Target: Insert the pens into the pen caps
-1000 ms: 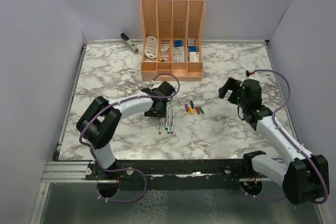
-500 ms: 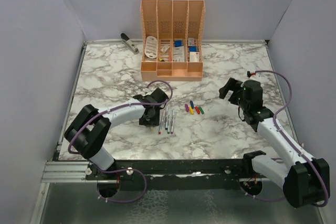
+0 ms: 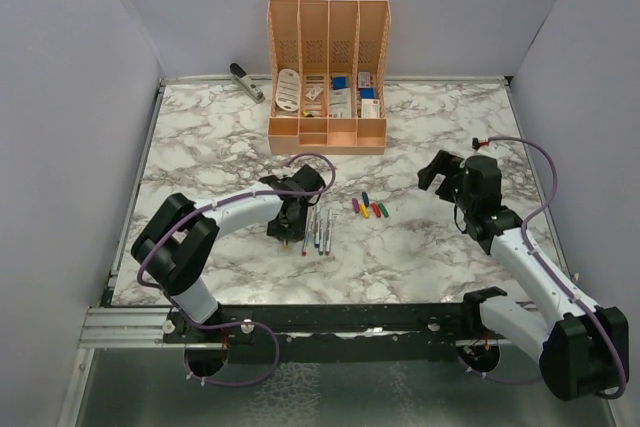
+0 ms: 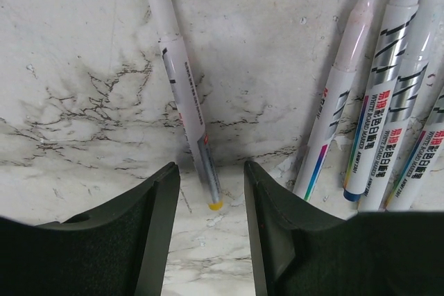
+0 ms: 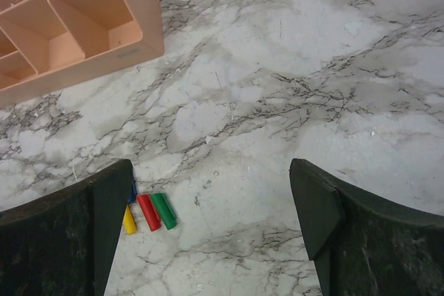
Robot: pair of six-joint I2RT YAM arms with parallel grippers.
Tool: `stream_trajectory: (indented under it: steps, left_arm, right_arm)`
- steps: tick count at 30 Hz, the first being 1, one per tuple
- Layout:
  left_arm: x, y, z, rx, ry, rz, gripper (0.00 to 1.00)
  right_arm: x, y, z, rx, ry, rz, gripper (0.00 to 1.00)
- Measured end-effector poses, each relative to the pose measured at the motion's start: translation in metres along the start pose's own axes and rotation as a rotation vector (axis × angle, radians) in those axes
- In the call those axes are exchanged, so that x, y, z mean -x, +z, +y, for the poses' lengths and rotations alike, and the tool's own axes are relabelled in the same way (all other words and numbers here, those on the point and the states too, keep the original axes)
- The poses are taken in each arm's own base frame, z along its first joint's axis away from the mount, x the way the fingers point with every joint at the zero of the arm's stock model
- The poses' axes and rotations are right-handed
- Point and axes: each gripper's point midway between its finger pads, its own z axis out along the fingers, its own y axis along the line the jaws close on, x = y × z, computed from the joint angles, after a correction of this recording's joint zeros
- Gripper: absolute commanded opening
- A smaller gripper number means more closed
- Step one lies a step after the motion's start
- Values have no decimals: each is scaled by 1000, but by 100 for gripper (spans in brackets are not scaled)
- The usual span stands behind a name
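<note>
Several whitish-grey pens [image 3: 319, 231] lie side by side on the marble table [image 3: 420, 127], left of a row of small coloured pen caps [image 3: 368, 209]. My left gripper [image 3: 288, 227] is down at the left end of the pens. In the left wrist view the left gripper [image 4: 211, 172] is open, and the yellow-tipped pen [image 4: 186, 98] lies on the marble with its end between the jaws, a gap on each side. Other pens [image 4: 338, 112] lie to its right. My right gripper [image 3: 441, 169] hovers open to the right of the caps, with nothing in it. The right wrist view shows the yellow cap [image 5: 129, 222], red cap [image 5: 148, 212] and green cap [image 5: 164, 211] beside its left finger [image 5: 83, 227].
An orange organiser [image 3: 328, 77] with stationery stands at the back centre, and its corner [image 5: 76, 39] shows in the right wrist view. A grey stapler [image 3: 246, 81] lies at the back left. Grey walls close in the table on three sides.
My left gripper has moved toward the near left along the pens and its jaws have narrowed around the yellow-tipped pen's end. The right arm has barely moved.
</note>
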Motion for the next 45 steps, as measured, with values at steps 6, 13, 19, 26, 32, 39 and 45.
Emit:
stream_trajectory:
  steps: [6,13,19,26,32,39,45]
  left_arm:
    - [2,1,2,3,0,9,42]
    - [14,5,9,-31,-53,13,39]
    - [23,8,11,-49,-53,11,31]
    - [29,10,4,-83,-43,18,24]
    - [28,11,3,-93,-46,26,19]
    - [24,15,5,-81,-37,48,6]
    - [22,17,6,-77,-32,56,0]
  right_arm:
    - [-1,-1,-2,-7,0,-1,95]
    - [-5,-3,-5,-14,4,6,95]
    - [-5,-4,-5,-16,12,9,95]
    - [-9,-4,-7,-27,17,24,95]
    - [-10,-4,-11,-46,15,23,95]
    - [-10,-4,-12,-51,16,24,95]
    - [-11,-3,-12,-53,18,29,95]
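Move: The yellow-ended pen lies almost under the left gripper, its rear end already just below and between the half-open fingers; its middle is about 4 cm ahead, 1 cm left and 1 cm down. At much the same height, the red pen is 3 cm ahead and 5 cm right, the blue pen 3 cm ahead and 8 cm right. From the right gripper the yellow-ended pen is roughly 36 cm left, 7 cm back and 13 cm below. Bring the left gripper forward about 3 cm, low along the yellow-ended pen from its rear end up its barrel, bowing about 1 cm left and coming back right on the way. Narrow the fingers as it goes, then sink about 1 cm and pinch the rear part of the barrel between the fingertips. ##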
